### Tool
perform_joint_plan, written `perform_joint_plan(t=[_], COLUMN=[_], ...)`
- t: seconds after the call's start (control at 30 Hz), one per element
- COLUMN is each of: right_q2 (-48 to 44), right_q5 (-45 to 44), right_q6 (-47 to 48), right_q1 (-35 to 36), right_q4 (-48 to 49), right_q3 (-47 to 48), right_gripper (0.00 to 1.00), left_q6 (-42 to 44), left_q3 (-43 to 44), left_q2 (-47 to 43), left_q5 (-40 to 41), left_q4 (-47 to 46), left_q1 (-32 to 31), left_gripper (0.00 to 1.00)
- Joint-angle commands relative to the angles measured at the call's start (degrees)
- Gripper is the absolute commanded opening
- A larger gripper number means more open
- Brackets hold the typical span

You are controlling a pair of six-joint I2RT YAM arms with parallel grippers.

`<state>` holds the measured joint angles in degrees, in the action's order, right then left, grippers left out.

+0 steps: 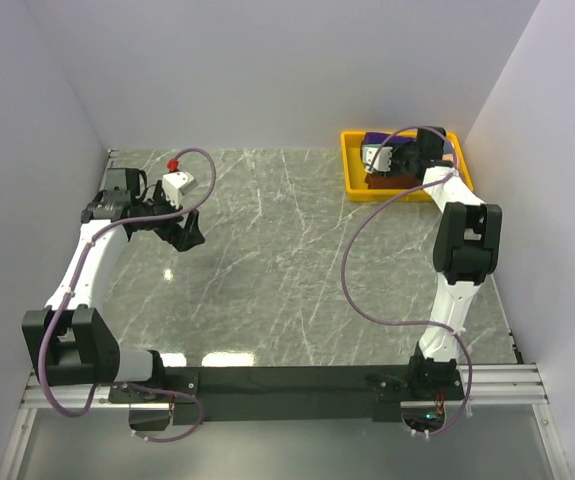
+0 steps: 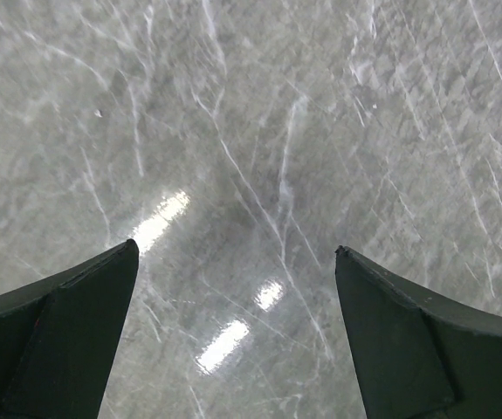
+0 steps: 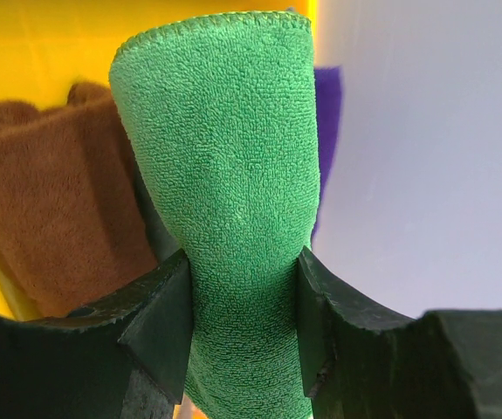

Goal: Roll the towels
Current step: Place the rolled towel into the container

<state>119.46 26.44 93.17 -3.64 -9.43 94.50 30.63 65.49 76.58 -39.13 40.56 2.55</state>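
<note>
My right gripper (image 3: 242,262) is shut on a bright green towel (image 3: 224,148), pinching a thick fold that bulges above the jaws. A dark purple towel (image 3: 326,105) shows as a sliver behind the green one and lies in the yellow tray (image 1: 353,170) at the back right. In the top view my right gripper (image 1: 392,165) hangs over that tray and hides the green towel. My left gripper (image 2: 235,253) is open over bare marble at the table's left, with nothing between its fingers (image 2: 76,332); the top view shows this left gripper (image 1: 182,236) far from the tray.
A brown cloth (image 3: 50,201) lies in the tray (image 3: 41,44) beside the green towel, and the same brown cloth (image 1: 387,181) shows in the top view. White walls stand close behind the tray and along both sides of the grey marble table (image 1: 267,260).
</note>
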Motion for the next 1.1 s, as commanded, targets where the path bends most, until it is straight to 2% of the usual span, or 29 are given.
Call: perform_joint_plan(t=[0.0,0.1,0.37,0.5,0.53,0.57,0.67,0.77,0.8,0.9,1.07], right_q2=[2.4,4.4,6.3,6.7,6.7,6.7,6.8,6.1,5.8,4.4,3.1], right_q5=[0.3,0.0,-1.0,-1.6,-1.7,-2.0,-2.7,-3.1,-3.0,-2.4,-2.0], right_q6=[1.3,0.6,0.4,-0.3,-0.3,-0.5,-0.5,-0.4,-0.4,0.0,0.8], right_q1=[-1.6,-1.8,-2.0,-2.1,-2.1,-2.1,-2.1,-2.2,-2.2,-2.2,-2.3], right_q4=[2.2,0.6,1.6,-0.6,-1.4,-2.6,-4.9,-5.2,-4.7,-4.2,-5.1], right_q3=[3.6,6.4,6.9,7.9,8.4,8.7,9.6,8.4,7.8,5.6,4.6], right_gripper=[0.0,0.0,0.0,0.1,0.17,0.2,0.22,0.28,0.36,0.46,0.51], left_q6=[-0.4,-0.9,-0.5,-1.1,-1.2,-1.1,-0.9,-0.5,-0.2,0.3,0.8], left_q3=[3.2,5.0,7.2,7.3,7.5,7.8,8.4,9.0,9.1,9.1,8.1], left_q2=[2.0,3.3,6.0,6.7,6.9,7.3,8.0,8.5,8.5,8.6,8.3], left_q5=[-0.6,-0.4,-0.8,-0.9,-0.9,-0.9,-1.3,-1.3,-1.2,-0.8,-0.1], left_q4=[1.7,2.0,4.1,3.5,3.5,3.6,3.7,3.9,3.9,4.5,4.0], left_q1=[-0.3,-0.3,-0.3,-0.3,-0.3,-0.3,-0.3,-0.3,-0.3,-0.2,-0.3], left_gripper=[1.0,0.99,0.99,0.99,0.99,0.99,0.99,0.99,0.99,1.0,1.0])
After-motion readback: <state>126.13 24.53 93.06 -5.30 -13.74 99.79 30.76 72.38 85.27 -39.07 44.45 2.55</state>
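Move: The container the green roll is bound for has its middle about 5 cm to the right of the right hand and 11 cm below, level with it fore and aft. In it, the purple roll lies some 6 cm ahead of the hand and 1 cm right, the brown roll 6 cm back and 1 cm right. From the left hand, the container is roughly 28 cm ahead and 57 cm right, some 14 cm lower. The green roll, still pinched in the right fingers, is lowered about 4 cm into the container towards the gap between the brown and purple rolls, while the hand shifts some 2.5 cm right. It edges forward at first, then creeps back as it settles the last centimetre, fingertips tipping slightly down. The empty left hand eases about 2 cm forward and 1 cm down, fingers wide open. ##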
